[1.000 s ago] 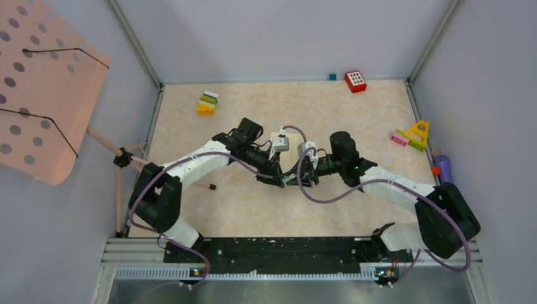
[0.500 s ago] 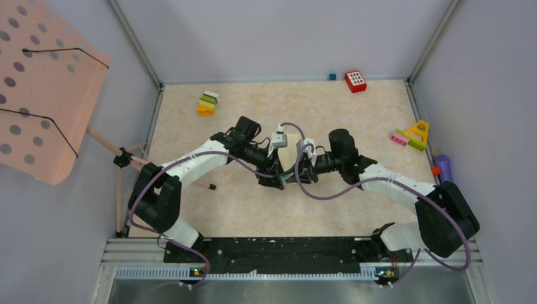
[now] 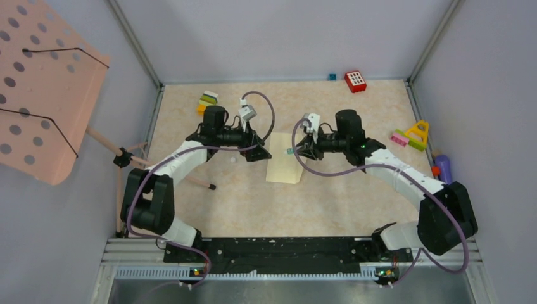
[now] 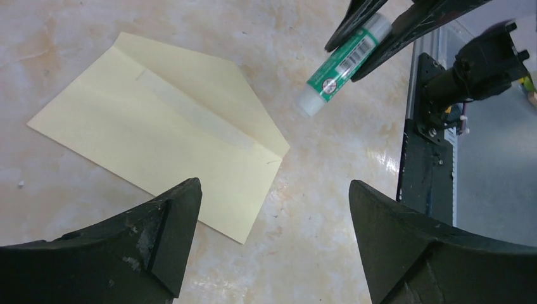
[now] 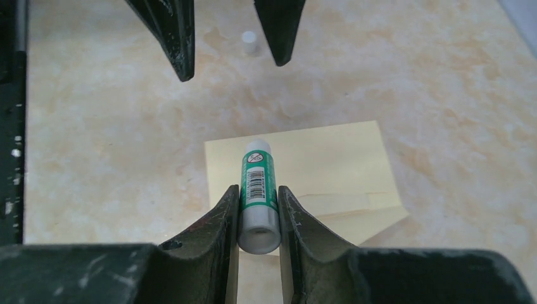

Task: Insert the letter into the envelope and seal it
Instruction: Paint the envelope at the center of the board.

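The pale yellow envelope (image 3: 285, 167) lies flat on the table, its shallow triangular flap (image 4: 234, 95) spread open. My right gripper (image 5: 258, 189) is shut on a green glue stick (image 5: 258, 180) and holds it above the envelope (image 5: 316, 161), with the uncapped tip pointing towards the left arm. My left gripper (image 4: 273, 187) stands wide open with nothing between its fingers, just left of the envelope (image 4: 145, 133); the glue stick (image 4: 339, 63) hangs ahead of it. A small white cap (image 5: 249, 42) lies on the table beyond the left fingers (image 5: 177, 38). No letter shows in any view.
Stacked toy blocks (image 3: 207, 102) sit at the far left and a red block (image 3: 355, 81) at the far right. Yellow and pink toys (image 3: 411, 135) and a purple object (image 3: 443, 166) lie by the right wall. A pink perforated board on a stand (image 3: 44, 88) rises at the left.
My left gripper has opened wide and drawn back to the left, away from the right gripper. The right gripper has moved towards the far side with the glue stick, uncovering the envelope.
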Action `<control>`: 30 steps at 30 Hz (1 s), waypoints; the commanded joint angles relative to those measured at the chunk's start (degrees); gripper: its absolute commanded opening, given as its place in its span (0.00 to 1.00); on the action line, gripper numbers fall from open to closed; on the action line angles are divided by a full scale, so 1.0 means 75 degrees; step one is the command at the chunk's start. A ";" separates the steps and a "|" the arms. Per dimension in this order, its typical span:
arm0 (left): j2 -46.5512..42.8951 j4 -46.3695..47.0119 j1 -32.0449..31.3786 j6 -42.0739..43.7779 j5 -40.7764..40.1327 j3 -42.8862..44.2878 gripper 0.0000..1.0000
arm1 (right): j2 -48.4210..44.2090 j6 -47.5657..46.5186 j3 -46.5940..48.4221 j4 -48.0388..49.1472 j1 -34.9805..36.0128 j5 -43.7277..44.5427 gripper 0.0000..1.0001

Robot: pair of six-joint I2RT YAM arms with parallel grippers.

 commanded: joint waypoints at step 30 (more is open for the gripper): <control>0.2684 0.0902 -0.0187 -0.2578 -0.1917 -0.0500 0.36 | 0.3787 0.2521 0.4939 -0.4188 0.0298 0.4123 0.00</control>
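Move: The envelope lies flat on the table, its middle some 6 cm ahead of the left hand, 5 cm to its right and 16 cm below; the glue cap stands on the table about 5 cm ahead, 11 cm left and 16 cm below. From the right hand, which holds the glue stick, the envelope's middle is about 4 cm ahead, 5 cm left and 17 cm down, its open flap also 4 cm ahead but level sideways. Over the envelope, the right hand carries the still-gripped glue stick about 11 cm forward along the flap side, then lowers some 5 cm, swinging clockwise and tipping the stick steeply down. Meanwhile the left hand goes out 5 cm and mostly back again while sinking 14 cm to the near-left corner, half-closing its wide-open fingers and tilting about 35 degrees; contact there can't be made out. ##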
